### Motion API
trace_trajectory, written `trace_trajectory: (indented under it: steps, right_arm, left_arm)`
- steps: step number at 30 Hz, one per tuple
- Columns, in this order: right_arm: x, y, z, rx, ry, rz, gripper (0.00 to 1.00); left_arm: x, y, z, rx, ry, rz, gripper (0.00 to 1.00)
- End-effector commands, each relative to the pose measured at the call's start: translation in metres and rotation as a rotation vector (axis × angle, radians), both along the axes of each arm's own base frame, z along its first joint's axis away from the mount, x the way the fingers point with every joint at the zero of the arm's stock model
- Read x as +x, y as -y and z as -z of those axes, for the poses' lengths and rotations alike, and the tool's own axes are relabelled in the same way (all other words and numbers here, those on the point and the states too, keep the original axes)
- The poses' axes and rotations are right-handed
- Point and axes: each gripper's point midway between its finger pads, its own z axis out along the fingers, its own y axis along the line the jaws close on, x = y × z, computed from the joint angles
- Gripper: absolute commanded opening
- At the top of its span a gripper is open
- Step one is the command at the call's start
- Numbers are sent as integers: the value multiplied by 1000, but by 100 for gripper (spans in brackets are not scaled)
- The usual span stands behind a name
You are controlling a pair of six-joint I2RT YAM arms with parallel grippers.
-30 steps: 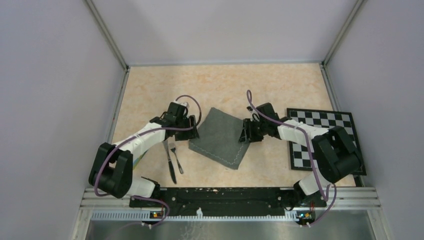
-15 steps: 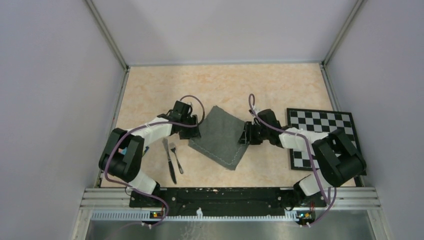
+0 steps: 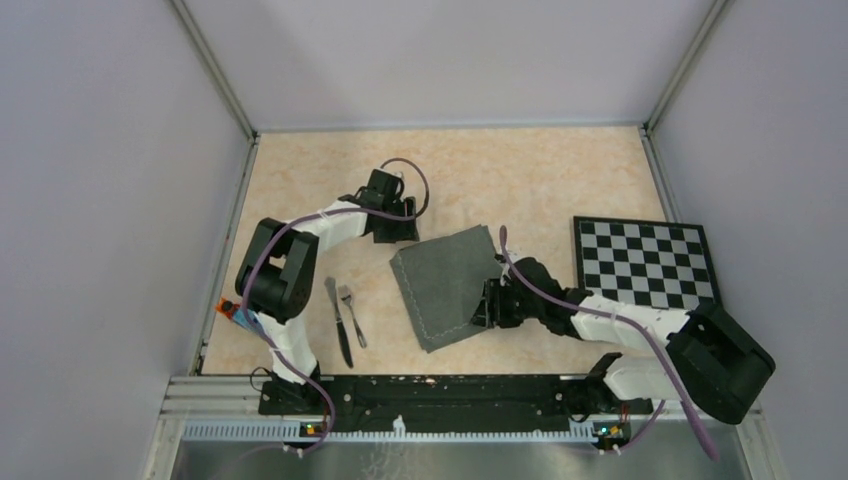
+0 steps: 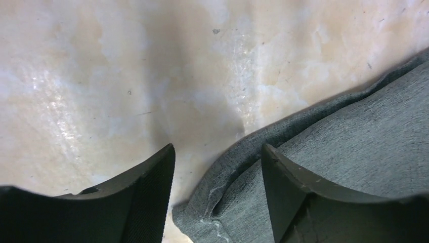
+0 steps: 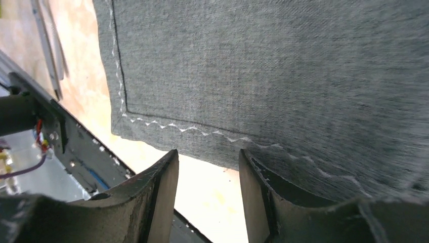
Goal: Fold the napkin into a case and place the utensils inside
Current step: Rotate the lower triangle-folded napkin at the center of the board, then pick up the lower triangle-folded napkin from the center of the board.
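Observation:
The dark grey napkin [image 3: 447, 287] lies flat on the table between my two grippers. My left gripper [image 3: 400, 232] is at its far left corner. In the left wrist view the left gripper [image 4: 217, 152] is open, and the curled napkin corner [image 4: 212, 210] lies between the fingers [image 4: 146, 192]. My right gripper [image 3: 486, 305] sits at the napkin's near edge; the right wrist view shows the gripper [image 5: 208, 152] open over bare table, the stitched hem [image 5: 167, 126] just past the tips. The knife [image 3: 338, 320] and fork [image 3: 352, 313] lie side by side left of the napkin.
A black-and-white checkered board [image 3: 645, 262] lies at the right of the table. The black mounting rail [image 3: 450, 385] runs along the near edge, close to the napkin's near corner. A small orange and blue object [image 3: 232, 312] sits by the left arm.
The napkin has turned clockwise and shifted slightly toward the near edge. My left gripper moved farther away with its corner; my right gripper moved nearer.

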Motion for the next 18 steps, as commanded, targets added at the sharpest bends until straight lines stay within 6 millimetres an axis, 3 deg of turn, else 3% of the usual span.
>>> trace_trajectory:
  steps: [1,6,11,18]
  right_arm:
    - [24,10,-31,-116,135,-4,49]
    - [26,-8,-53,-126,253,-165,53]
    - [7,-41,-71,-200,388,-301,68]
    - [-29,-90,-54,-362,420,-463,71]
  left_arm:
    - [-2,-12,-7,73,6,9,71]
    - [-20,-21,-28,56,27,-7,79]
    - [-40,-42,-54,-57,74,-85,82]
    - [-54,-81,-93,-273,138,-199,87]
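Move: The right fingers sit at the folded napkin's near edge; the napkin's near-left corner lies about 10 cm to their left and 8 cm back, its middle some 9 cm ahead and 5 cm left. For the left hand, the napkin's far-left corner is roughly 4 cm left and 5 cm back, with the fork about 12 cm left and 20 cm back. Everything lies just below fingertip height. Leftward and back, both hands leave the napkin, rising and opening their fingers wider. The right first lifts and edges forward, then swings about 8 cm left towards the near-left corner, ending some 6 cm higher and twisted about 30 degrees counter-clockwise. The left pauses, then backs off 5 cm and goes 8 cm left, past the far-left corner, climbing nearly 7 cm. ##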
